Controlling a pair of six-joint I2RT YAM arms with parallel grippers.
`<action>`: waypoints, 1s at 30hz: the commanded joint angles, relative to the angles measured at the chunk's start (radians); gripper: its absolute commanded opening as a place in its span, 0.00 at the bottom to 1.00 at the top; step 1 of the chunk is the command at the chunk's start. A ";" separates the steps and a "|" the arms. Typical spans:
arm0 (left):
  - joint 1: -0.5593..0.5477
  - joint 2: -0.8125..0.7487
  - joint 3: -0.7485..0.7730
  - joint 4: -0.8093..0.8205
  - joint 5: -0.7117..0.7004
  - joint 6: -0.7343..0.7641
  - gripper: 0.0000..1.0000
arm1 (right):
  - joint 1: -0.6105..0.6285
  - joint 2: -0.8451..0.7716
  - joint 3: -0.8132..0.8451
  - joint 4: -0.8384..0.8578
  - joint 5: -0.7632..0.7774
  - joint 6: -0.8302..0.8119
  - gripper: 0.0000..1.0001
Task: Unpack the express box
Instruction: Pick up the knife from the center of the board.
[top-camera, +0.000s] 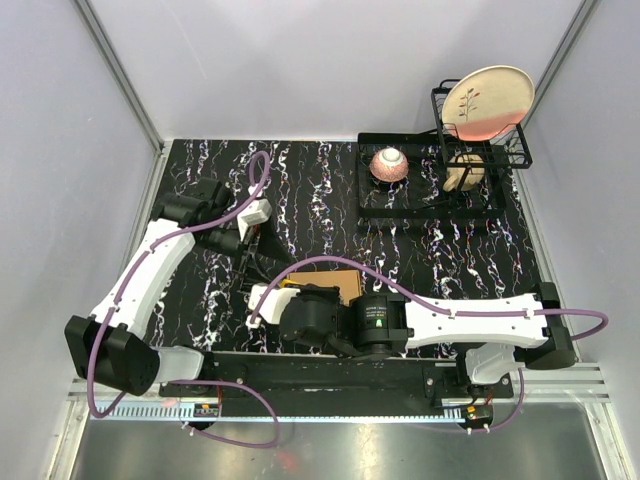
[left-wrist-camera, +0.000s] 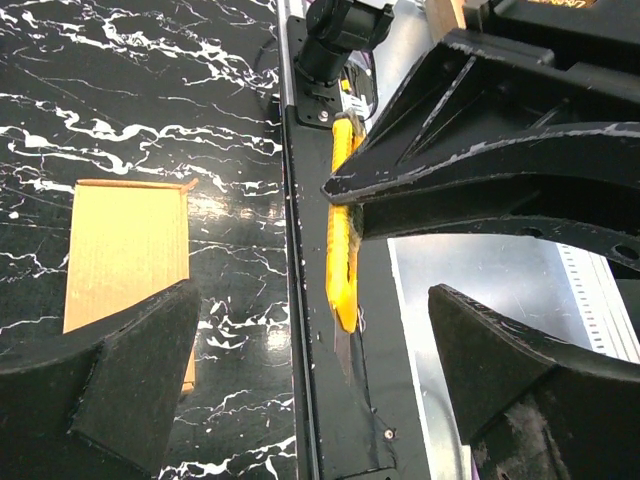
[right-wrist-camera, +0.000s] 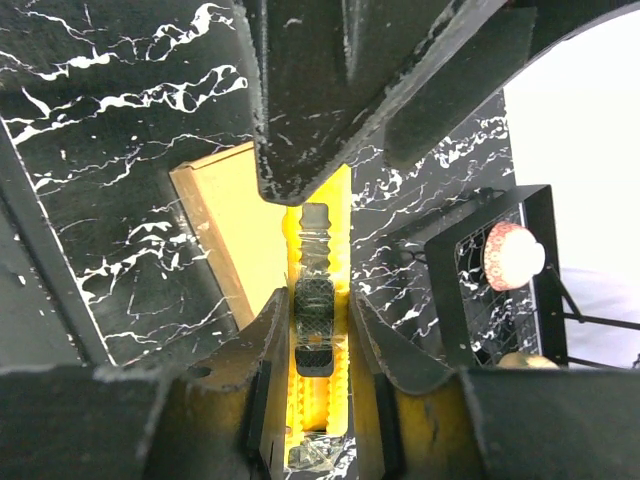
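The express box (top-camera: 338, 284) is a flat brown cardboard box lying on the black marbled table, its top flat and closed (left-wrist-camera: 125, 250) (right-wrist-camera: 232, 225). My right gripper (top-camera: 285, 293) (right-wrist-camera: 322, 330) is shut on a yellow utility knife (left-wrist-camera: 343, 230) (right-wrist-camera: 320, 250). The knife is held beside the box's near edge, with its blade (left-wrist-camera: 352, 345) out over the black rail. In the left wrist view the knife and the box are apart. My left gripper (top-camera: 256, 250) (left-wrist-camera: 320, 390) hangs wide open just left of the box, with nothing between its fingers (left-wrist-camera: 130, 380).
A black tray (top-camera: 430, 210) at the back right carries a pink patterned bowl (top-camera: 389, 165) (right-wrist-camera: 513, 255). A wire rack (top-camera: 520, 150) behind it holds an upright plate (top-camera: 487, 100). A black rail (left-wrist-camera: 310, 300) runs along the table's near edge.
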 joint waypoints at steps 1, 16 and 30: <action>-0.022 -0.017 -0.007 -0.185 -0.010 0.004 0.99 | 0.008 -0.002 0.055 -0.001 0.072 -0.073 0.00; -0.101 0.046 0.018 -0.185 -0.019 -0.015 0.84 | 0.010 0.041 0.098 -0.001 0.031 -0.105 0.00; -0.132 0.049 0.022 -0.186 -0.069 0.004 0.27 | 0.020 0.049 0.104 -0.008 0.015 -0.109 0.00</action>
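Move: The yellow knife is held in the right hand, its middle about at the right finger pads. From the open left hand, that middle lies some 6 cm to the right, about 3 cm back and 2 cm lower. The cardboard box on the table is centred about 5 cm ahead of the left hand, 7 cm to its right and some 23 cm below. The knife stays pinched in the right hand, which lifts it about 1.5 cm, sinks back part way and shifts 1 cm left to meet the left hand. The left hand, fingers pointing right, eases about 3 cm down, back and right onto the knife's near end, turning slightly clockwise; from part way its wide-open fingers close around that end, to about a third open. ##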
